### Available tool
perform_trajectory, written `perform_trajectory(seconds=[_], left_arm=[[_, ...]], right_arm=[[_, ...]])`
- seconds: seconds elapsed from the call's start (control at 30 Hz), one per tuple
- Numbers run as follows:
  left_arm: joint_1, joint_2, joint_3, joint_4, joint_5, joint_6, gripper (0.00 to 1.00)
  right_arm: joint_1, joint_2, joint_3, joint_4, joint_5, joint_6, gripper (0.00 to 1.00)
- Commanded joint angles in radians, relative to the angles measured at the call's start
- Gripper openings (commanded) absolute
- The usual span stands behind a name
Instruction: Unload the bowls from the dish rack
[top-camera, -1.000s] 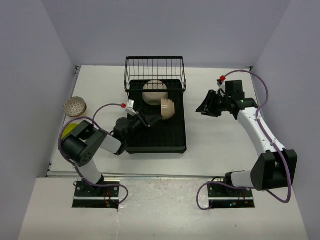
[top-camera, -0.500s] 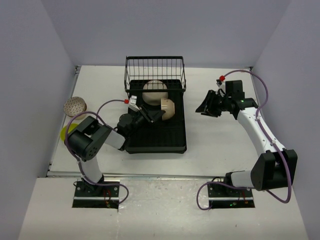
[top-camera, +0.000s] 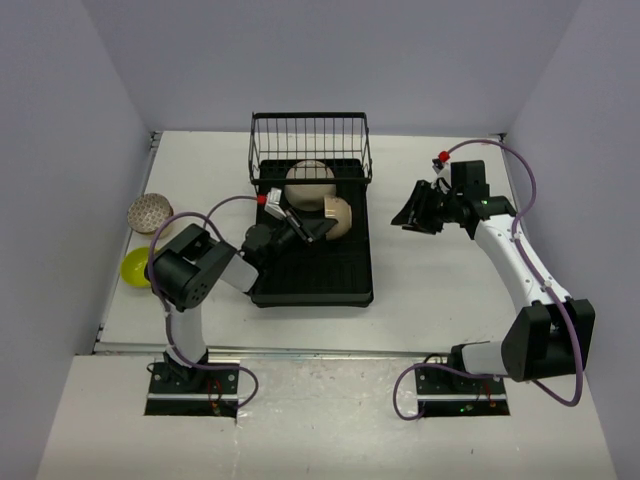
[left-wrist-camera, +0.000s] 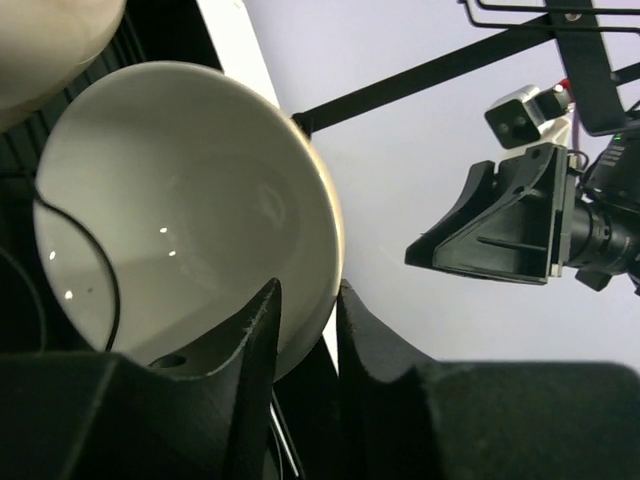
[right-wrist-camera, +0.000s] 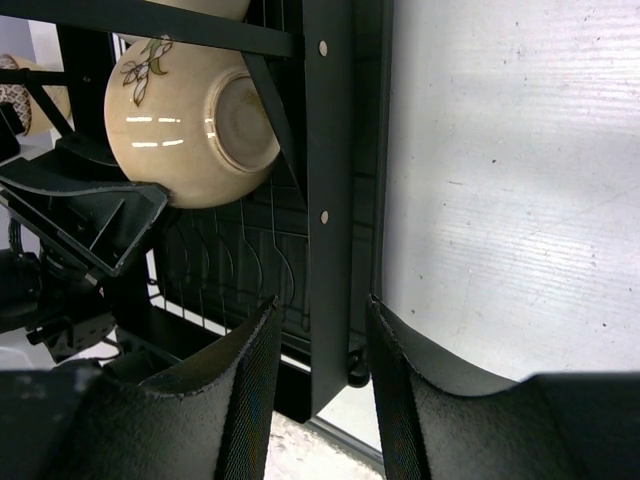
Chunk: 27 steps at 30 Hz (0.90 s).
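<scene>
In the top view the black dish rack sits mid-table with a larger cream bowl near its wire basket and a smaller cream bowl on edge beside it. My left gripper reaches in from the left and is closing on that smaller bowl's rim. In the left wrist view one finger is inside the bowl and the other outside. My right gripper hovers open to the right of the rack, holding nothing. A net-patterned bowl and a lime-yellow bowl lie on the table at the left.
The wire basket rises at the rack's far end. The right wrist view looks along the rack's side frame toward the leaf-painted cream bowl, with white table beside it. Grey walls enclose the table on three sides.
My left gripper pushed further onto the smaller cream bowl and its jaws narrowed on the rim. The left elbow swung right, uncovering the lime-yellow bowl. The right arm stayed still.
</scene>
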Motion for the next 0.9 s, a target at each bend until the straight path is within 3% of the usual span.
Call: perform_trajectory(seconds=[0.0, 0.4, 0.87], left_arm=[[0.003, 0.05, 0.026, 0.258, -0.033, -0.013, 0.27], [0.006, 0.113, 0.044, 0.33, -0.056, -0.065, 0.01], [0.006, 0.104, 0.063, 0.35, -0.048, -0.097, 0.0]], right_arm=[[0.003, -0.027, 0.012, 0.014, -0.011, -0.025, 0.4], [0.003, -0.03, 0.022, -0.001, -0.005, -0.034, 0.39], [0.003, -0.036, 0.03, -0.008, -0.002, -0.031, 0.38]])
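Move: The cream bowl stands on its side in the rack, its mouth to the left, its rim already between the left hand's open fingers; its middle lies about 3 cm to the right, 2 cm ahead and 4 cm below. The bigger bowl sits about 9 cm ahead of that hand, 4 cm left and 6 cm below. The rack's right edge is roughly 9 cm right, level with the hand, 9 cm below. From the right hand the cream bowl lies some 13 cm left, 1 cm ahead and 8 cm down. Upward and forward, about 2 cm each way, the left hand eases along while its fingers shut on the cream bowl's rim, one finger inside the mouth and the other outside. It rolls about 5 degrees, left side dipping, and slows to a stop with the rim pinched, the closing effort higher than during its approach. ##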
